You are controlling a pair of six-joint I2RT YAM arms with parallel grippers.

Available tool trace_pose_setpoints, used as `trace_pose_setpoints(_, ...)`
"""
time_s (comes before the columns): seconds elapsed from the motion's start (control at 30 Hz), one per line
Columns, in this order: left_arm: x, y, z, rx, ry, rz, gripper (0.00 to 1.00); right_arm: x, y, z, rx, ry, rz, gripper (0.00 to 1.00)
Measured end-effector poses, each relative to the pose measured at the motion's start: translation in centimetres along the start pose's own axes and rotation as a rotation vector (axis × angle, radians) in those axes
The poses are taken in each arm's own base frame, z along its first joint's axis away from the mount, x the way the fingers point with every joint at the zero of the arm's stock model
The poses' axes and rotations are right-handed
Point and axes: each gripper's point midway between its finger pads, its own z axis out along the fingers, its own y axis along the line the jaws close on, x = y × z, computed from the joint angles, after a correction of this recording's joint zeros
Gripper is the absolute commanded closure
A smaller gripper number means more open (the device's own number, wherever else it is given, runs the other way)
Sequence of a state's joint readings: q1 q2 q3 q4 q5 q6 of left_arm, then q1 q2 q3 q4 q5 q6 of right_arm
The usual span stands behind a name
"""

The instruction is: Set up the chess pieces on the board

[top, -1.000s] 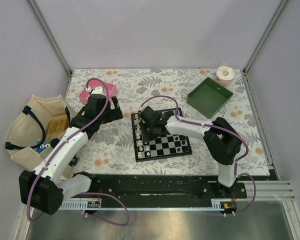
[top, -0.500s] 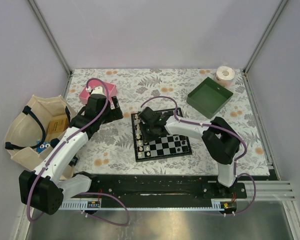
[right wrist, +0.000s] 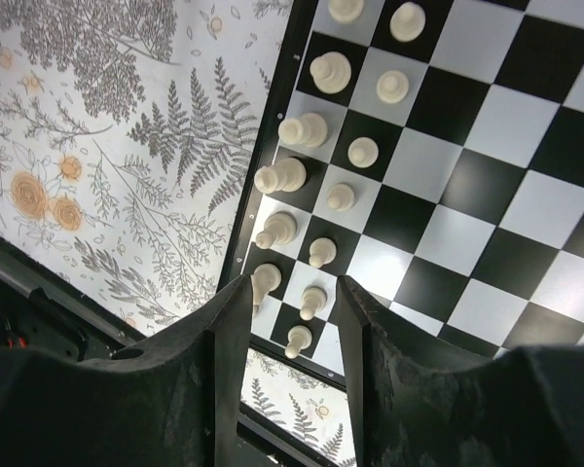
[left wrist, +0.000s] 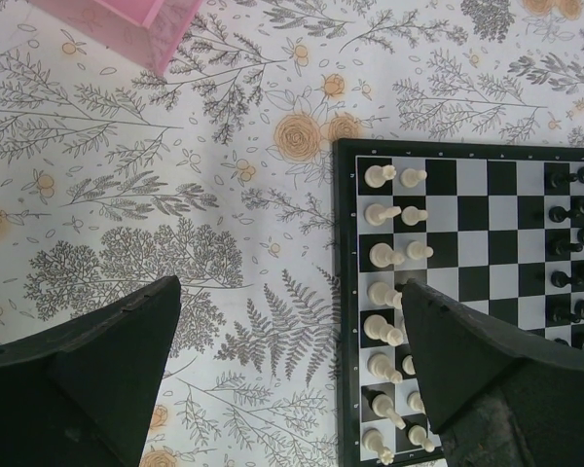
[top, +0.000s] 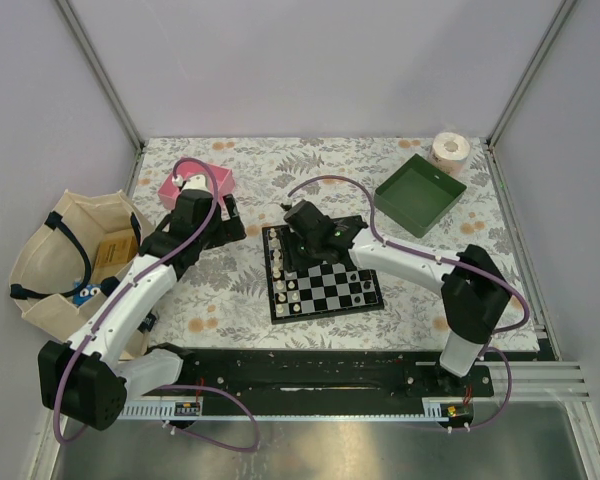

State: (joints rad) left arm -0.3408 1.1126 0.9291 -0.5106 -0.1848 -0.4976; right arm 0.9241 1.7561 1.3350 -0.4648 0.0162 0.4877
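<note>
The board point(top: 325, 275) lies at the table's middle, black-bordered and chequered. Cream-white chess pieces point(top: 281, 275) stand in two columns along its left edge, black ones point(top: 366, 285) along its right edge. My right gripper point(top: 305, 238) hangs over the board's far left part. In the right wrist view it point(right wrist: 292, 282) is open above the white pieces point(right wrist: 313, 300), which stand free on their squares. My left gripper point(top: 232, 215) hovers over the tablecloth left of the board. It point(left wrist: 290, 285) is open wide and empty, with the board's edge point(left wrist: 343, 292) and white pieces point(left wrist: 382, 255) under its right finger.
A pink tray point(top: 198, 183) sits behind the left gripper, its corner point(left wrist: 127, 19) showing in the left wrist view. A green tray point(top: 419, 193) and a tape roll point(top: 450, 150) stand at the back right. A canvas bag point(top: 65, 260) lies off the table's left side.
The right gripper's jaws have spread apart and it has drawn up and back toward the board's far edge, its elbow swinging right. The left arm has not moved.
</note>
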Motion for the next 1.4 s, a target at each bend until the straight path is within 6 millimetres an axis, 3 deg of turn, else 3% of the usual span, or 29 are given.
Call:
trace_pose_setpoints(0.33, -0.1, 0.5, -0.6, -0.013, -0.017, -0.003, 0.01, -0.7, -0.8, -0.5, 0.046, -0.035, 0.001, 0.51)
trace_pose_setpoints(0.7, 0.1, 0.9, -0.8, -0.026, -0.029, -0.011, 0.01, -0.5, -1.9, 2.0, 0.098, 0.011, 0.003, 0.53)
trace_pose_setpoints(0.87, 0.1, 0.9, -0.8, -0.027, -0.030, -0.011, 0.01, -0.2, -2.3, 2.2, 0.109, 0.024, -0.002, 0.52)
trace_pose_setpoints(0.93, 0.2, 1.0, -0.7, -0.028, -0.032, -0.013, 0.01, -0.3, -2.4, 2.2, 0.113, 0.024, -0.007, 0.48)
trace_pose_setpoints(1.0, 0.2, 1.1, -0.7, -0.033, -0.033, -0.020, 0.01, -0.5, -2.6, 1.9, 0.117, 0.017, -0.009, 0.30)
trace_pose_setpoints(1.1, -0.1, 1.4, -0.8, -0.049, -0.049, -0.029, 0.01, -1.3, -3.4, 0.5, 0.128, -0.018, -0.003, 0.17)
trace_pose_setpoints(1.2, -0.5, 1.6, -1.0, -0.065, -0.071, -0.043, 0.01, -3.0, -5.4, -2.1, 0.148, -0.081, 0.031, 0.09)
trace_pose_setpoints(1.3, -0.7, 2.0, -1.4, -0.074, -0.098, -0.065, 0.01, -5.3, -9.3, -6.0, 0.202, -0.187, 0.100, 0.01)
trace_pose_setpoints(1.4, -0.6, 2.3, -1.6, -0.082, -0.113, -0.082, 0.01, -6.9, -15.5, -11.1, 0.305, -0.327, 0.211, 0.01)
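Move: I've just let go of a white piece on the board. The white pieces stand right under my right hand, about 8 cm below and within a centimetre to its left. The green box, on the side I'm heading for, is roughly 18 cm ahead and 32 cm right. On the way, the black piece at the board's far right corner stands some 10 cm ahead and 15 cm right. From my left hand the box is around 12 cm ahead and 41 cm right. With my right fingers still half open, I ease forward and dip about 3 cm over the white pieces. Then I rise some 10 cm and sweep about 16 cm to the right and 5 cm further forward, across the board towards the green box, faster and faster. As I go I open the fingers wide and turn clockwise some 25 degrees. My left hand drifts a couple of centimetres left, empty and open. ##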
